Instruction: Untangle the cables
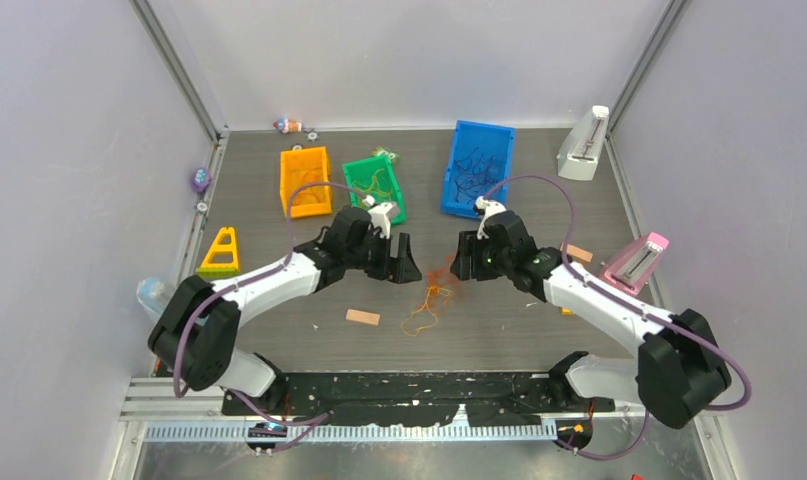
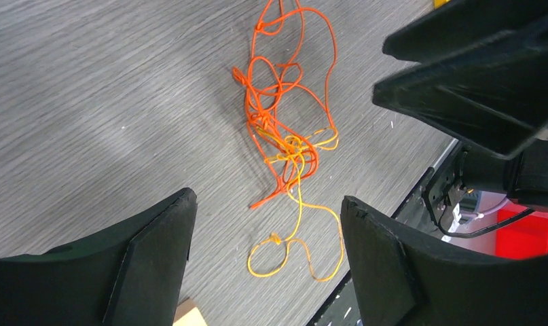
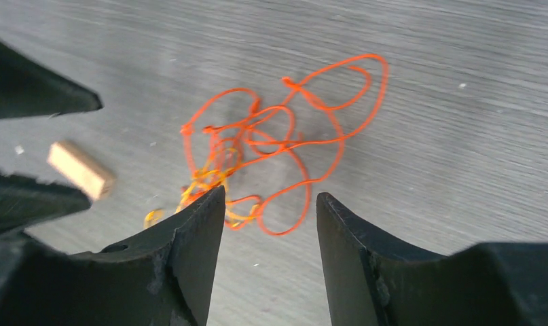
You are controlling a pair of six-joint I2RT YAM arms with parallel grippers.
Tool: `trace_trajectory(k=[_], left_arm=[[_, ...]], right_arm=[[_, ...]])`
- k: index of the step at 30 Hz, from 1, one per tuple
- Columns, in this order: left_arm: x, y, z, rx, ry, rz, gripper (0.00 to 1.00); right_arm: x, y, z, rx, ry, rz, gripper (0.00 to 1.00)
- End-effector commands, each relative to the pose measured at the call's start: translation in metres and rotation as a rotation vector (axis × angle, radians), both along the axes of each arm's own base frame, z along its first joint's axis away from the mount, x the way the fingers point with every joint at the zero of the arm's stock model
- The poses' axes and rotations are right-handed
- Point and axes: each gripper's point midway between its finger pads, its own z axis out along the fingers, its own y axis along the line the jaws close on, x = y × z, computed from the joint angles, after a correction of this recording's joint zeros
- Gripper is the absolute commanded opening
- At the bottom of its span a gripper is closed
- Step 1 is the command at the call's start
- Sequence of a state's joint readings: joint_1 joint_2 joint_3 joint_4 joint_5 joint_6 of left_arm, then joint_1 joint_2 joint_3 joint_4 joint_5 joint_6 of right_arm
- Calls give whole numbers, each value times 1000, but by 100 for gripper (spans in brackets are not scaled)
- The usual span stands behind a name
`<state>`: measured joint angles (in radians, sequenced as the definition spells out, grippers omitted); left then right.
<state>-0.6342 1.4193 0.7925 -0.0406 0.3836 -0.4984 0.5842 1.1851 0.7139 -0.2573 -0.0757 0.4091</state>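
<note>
The cables lie as one loose tangle on the grey table between my two grippers. Orange-red cables [image 1: 437, 278] [image 2: 284, 88] [image 3: 291, 129] make up its far part. Yellow cables [image 1: 419, 318] [image 2: 295, 238] [image 3: 203, 180] knot into them and trail off in loops toward the near edge. My left gripper [image 1: 397, 268] [image 2: 267, 197] hovers open just left of the tangle, with only table and a yellow loop between its fingers. My right gripper [image 1: 469, 266] [image 3: 271, 193] hovers open just right of it, an orange loop lying at its fingertips. Neither holds a cable.
At the back stand an orange bin [image 1: 306, 180], a green bin [image 1: 363, 170] with yellow cables and a blue bin [image 1: 461, 195] with dark cables. A wooden block [image 1: 362, 318] [image 3: 81, 170] lies near the tangle. A yellow triangle [image 1: 220, 252], a white device [image 1: 583, 145] and a pink device [image 1: 636, 262] stand near the table's side edges.
</note>
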Motion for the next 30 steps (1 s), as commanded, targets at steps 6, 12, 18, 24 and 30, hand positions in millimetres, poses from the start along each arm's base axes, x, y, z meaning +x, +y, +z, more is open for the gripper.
trace_trajectory(k=[6,12,18,24,30], left_arm=[[26,-46,0,-79,46,-9,72],[44,-62,-19,-68,97,15,61],[54,-76,-36,-72,142,17,18],[51,-64,-38,-65,141,22,0],[59,4,-20,-104,98,124,0]], right_arm=[[51,-5,-25,-122,-12,-41,56],[66,-4,-44,-151,3,-80,37],[63,-2,-46,-132,4,-72,6],[63,-27,-27,-140,-44,-159,5],[62,-104,-9,-153,-94,-420,5]])
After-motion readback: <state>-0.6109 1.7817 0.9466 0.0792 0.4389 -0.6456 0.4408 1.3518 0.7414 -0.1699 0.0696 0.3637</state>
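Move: The tangled orange cable lies about 7 cm below both hands. Its middle is some 7 cm to the right and 2 cm ahead of the left hand, and about 3 cm left and 2 cm ahead of the right hand. From the left hand, the yellow cable snagged in it sits around 4 cm back and 4 cm right, and the wooden block 7 cm back and 9 cm left. The blue bin is roughly 25 cm ahead and 3 cm right of the right hand. Down, right and forward, the left hand sinks about 6 cm to the orange cable, tipping some 10 degrees steeper, shuts its fingers on a strand, then draws back left. The right hand drops about 7 cm and goes forward onto the cable's right-hand part, pinches it, then rises and pulls right, away from the left hand, turning slightly clockwise. ##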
